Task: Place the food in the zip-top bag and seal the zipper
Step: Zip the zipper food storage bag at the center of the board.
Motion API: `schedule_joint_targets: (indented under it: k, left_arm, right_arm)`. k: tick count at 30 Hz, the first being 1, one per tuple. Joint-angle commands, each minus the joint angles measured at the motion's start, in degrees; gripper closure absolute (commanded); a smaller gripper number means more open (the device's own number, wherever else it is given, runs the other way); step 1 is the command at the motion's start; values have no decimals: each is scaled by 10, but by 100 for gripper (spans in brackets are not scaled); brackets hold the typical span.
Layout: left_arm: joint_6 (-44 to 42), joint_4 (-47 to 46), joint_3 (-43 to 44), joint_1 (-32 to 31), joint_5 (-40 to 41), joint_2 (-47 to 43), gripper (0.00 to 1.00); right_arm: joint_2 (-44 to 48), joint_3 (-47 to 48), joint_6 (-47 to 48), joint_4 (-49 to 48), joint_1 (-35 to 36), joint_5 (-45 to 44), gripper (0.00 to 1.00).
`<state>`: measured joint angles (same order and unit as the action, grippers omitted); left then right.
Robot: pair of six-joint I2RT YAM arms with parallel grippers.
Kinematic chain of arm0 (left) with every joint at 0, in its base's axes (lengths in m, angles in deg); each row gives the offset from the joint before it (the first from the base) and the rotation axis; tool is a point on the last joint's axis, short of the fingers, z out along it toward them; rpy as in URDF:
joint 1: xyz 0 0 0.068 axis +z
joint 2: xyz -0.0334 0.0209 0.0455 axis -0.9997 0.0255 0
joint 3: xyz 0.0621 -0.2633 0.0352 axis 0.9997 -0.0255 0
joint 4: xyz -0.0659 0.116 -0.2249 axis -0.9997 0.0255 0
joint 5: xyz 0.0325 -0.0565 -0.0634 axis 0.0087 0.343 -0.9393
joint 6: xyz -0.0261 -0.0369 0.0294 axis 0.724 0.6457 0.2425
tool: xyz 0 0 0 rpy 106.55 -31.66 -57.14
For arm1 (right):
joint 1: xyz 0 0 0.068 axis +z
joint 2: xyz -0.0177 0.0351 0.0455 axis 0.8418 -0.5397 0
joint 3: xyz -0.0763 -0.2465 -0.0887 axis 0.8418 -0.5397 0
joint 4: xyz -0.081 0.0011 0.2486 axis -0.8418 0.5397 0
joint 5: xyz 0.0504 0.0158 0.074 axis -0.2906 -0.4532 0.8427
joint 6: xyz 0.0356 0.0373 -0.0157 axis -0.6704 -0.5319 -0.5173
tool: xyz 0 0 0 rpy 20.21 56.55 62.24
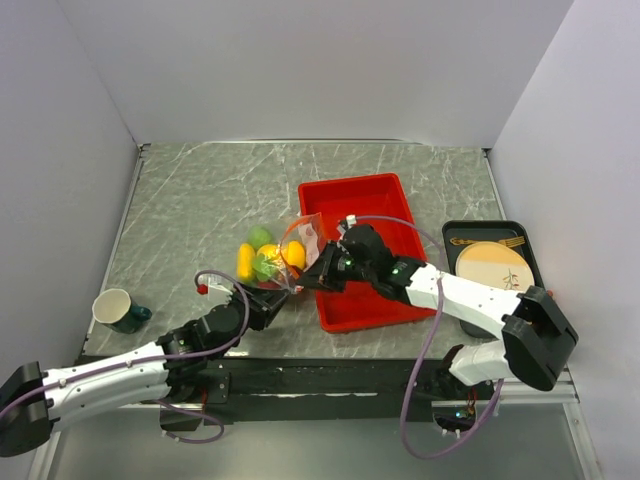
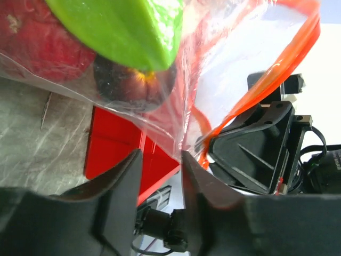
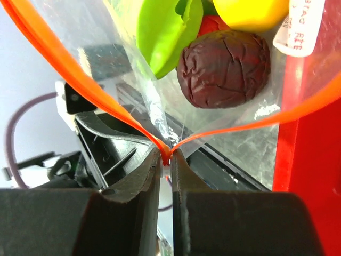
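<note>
The zip-top bag lies beside the red tray's left wall, with yellow, green and orange food inside it. My right gripper is shut on one end of the orange zipper, whose two strips spread apart above the jaws. Through the plastic I see a dark red piece, a green piece and a yellow one. My left gripper is open just below the bag's lower edge. The thin plastic hangs at its right fingertip and nothing is clamped between the jaws.
The red tray sits at centre right, under the right arm. A black tray holding a tan plate with wooden cutlery stands at the far right. A green cup stands near the table's front left edge.
</note>
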<state>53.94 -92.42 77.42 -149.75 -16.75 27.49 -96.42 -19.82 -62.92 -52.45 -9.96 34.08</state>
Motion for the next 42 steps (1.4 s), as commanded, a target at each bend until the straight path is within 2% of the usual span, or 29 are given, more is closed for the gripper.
schedule_joint_targets:
  k: [1, 7, 13, 21, 24, 29, 33, 36, 42]
  left_arm:
    - [1, -3, -3, -2, -1, -11, 54]
    - [-7, -30, -1, -1, -7, 15, 48]
    - [-25, -31, 17, -1, -7, 29, 47]
    - [-6, -37, -4, -1, 7, -1, 45]
    - [0, -33, 6, -1, -5, 8, 45]
    - [29, 15, 15, -1, -30, 8, 45]
    - [38, 12, 0, -4, -37, -15, 44]
    - [36, 1, -6, -4, -42, -18, 37]
    - [38, -26, -4, -4, -59, 11, 40]
  right_arm:
    - [48, -27, -39, -68, 5, -29, 98]
    - [47, -38, -79, -63, 26, -19, 100]
    - [41, -56, -107, -61, 42, 10, 100]
    - [73, -83, -131, -46, 60, -24, 100]
    - [70, -93, -142, -70, 61, -31, 100]
    - [63, -101, -156, -98, 62, -50, 100]
    - [51, -99, -157, -111, 60, -56, 100]
    - [45, -95, -154, -106, 60, -56, 100]
    - [42, -96, -153, -106, 60, -55, 100]
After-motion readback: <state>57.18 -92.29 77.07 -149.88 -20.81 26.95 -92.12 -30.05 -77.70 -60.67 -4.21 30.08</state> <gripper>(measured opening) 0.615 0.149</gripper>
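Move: The left hand's open fingers sit just short of the bag's orange zipper end, which is about 4 cm to their right, 2 cm ahead and 1 cm higher. From that hand, the lemon nearest the opening is some 9 cm ahead and 2 cm right, the corn about 7 cm ahead and 10 cm left, both lower. The right hand still pinches the zipper end, with the left fingertips about 4 cm to its left and 2 cm back. The right hand keeps its pinch, drawing the zipper back about 4 cm towards the left fingers, which open wider. ##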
